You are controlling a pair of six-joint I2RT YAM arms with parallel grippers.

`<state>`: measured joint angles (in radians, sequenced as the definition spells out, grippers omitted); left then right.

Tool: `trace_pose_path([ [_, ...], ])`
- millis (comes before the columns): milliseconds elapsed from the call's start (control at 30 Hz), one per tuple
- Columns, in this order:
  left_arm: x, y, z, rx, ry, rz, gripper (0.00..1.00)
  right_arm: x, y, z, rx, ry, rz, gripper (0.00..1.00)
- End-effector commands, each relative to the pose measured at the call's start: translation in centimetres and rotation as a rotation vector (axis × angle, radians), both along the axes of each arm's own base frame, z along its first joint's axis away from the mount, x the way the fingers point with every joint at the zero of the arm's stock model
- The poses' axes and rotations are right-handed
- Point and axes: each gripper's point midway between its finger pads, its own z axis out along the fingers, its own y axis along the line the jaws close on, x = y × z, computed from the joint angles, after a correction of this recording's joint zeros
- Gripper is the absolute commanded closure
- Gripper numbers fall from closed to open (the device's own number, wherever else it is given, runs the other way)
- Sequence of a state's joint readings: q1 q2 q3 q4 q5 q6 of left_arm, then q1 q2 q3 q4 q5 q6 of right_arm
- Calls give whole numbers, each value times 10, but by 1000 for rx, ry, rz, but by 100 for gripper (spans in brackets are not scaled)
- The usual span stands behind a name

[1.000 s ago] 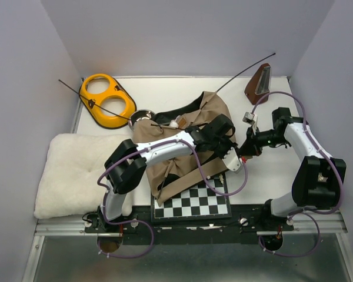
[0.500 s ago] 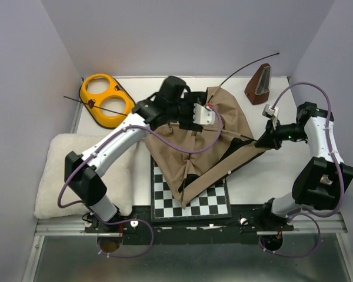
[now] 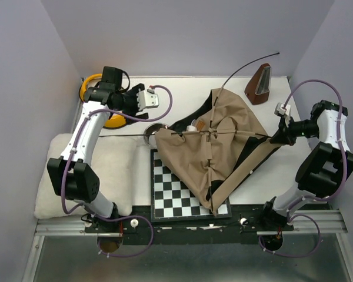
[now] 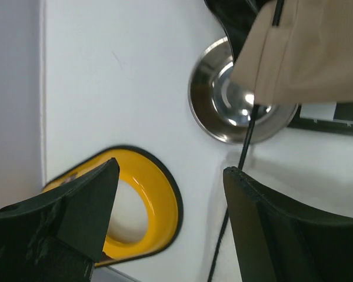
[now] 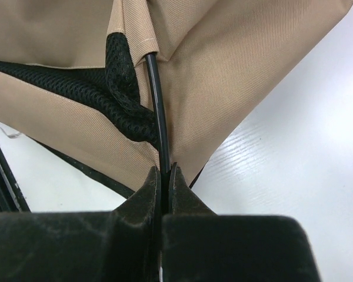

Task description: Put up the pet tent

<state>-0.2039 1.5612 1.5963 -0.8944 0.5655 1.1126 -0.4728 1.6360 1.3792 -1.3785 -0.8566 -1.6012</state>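
Note:
The pet tent (image 3: 223, 147), tan with black lining, lies spread and partly raised over the chessboard. One thin black pole (image 3: 129, 136) runs level through it. A second pole (image 3: 253, 63) arcs up toward the back right. My right gripper (image 3: 279, 137) is shut on the right end of the level pole (image 5: 159, 117), at the tent's corner where tan fabric (image 5: 235, 76) meets black mesh (image 5: 126, 97). My left gripper (image 3: 132, 108) hangs open at the back left, away from the tent. Between its wide fingers (image 4: 76, 205) the table shows, and the pole (image 4: 247, 141) passes just beside the right one.
A steel bowl (image 3: 152, 133) (image 4: 223, 100) sits half under the tent's left corner. A yellow bowl holder (image 3: 89, 82) (image 4: 156, 200) lies at the back left under my left arm. A fluffy white cushion (image 3: 65, 170) fills the left. The chessboard (image 3: 182, 197) is front centre, a metronome (image 3: 259, 85) back right.
My left gripper has opened, let go of the tent and swung from the tent to the back left. My right gripper has pulled the pole end rightward, spreading the tent.

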Motion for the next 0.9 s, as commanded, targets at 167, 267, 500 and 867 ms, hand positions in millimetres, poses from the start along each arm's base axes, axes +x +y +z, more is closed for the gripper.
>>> trace_pose_path([
  [167, -44, 74, -80, 184, 275, -59, 17, -9, -15, -14, 17, 128, -79, 99],
  [267, -29, 90, -104, 211, 261, -23, 22, -12, -14, -22, 24, 145, -97, 83],
  [500, -8, 77, -132, 146, 315, -42, 33, -7, -15, -3, 15, 121, -138, 31],
  [867, -8, 52, -157, 145, 282, -121, 51, 1, 48, 68, 43, 9, -77, 8],
])
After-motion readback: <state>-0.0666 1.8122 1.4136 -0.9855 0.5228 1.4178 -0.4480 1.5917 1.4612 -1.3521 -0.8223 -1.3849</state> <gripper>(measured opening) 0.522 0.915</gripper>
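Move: The left hand, open and empty, has the tent pole's bare left stretch about 17 cm below it, some 6 cm to its left and 3 cm back. The steel bowl is about 4 cm right, 1 cm ahead; the tent's left corner 6 cm right, 3 cm back; the yellow stand 15 cm left, 12 cm ahead. The right hand still pinches the pole's right end; the pole crossing lies some 20 cm to its left, 4 cm ahead. Down and to the left, the left hand sinks about 16 cm to the bare pole beside the steel bowl, tipping some 20 degrees steeper, its wide-open fingers narrowing to about half around the pole. The right hand eases down a couple of centimetres, opens wide to let go of the pole's right end, then rises about 5 cm off it. ##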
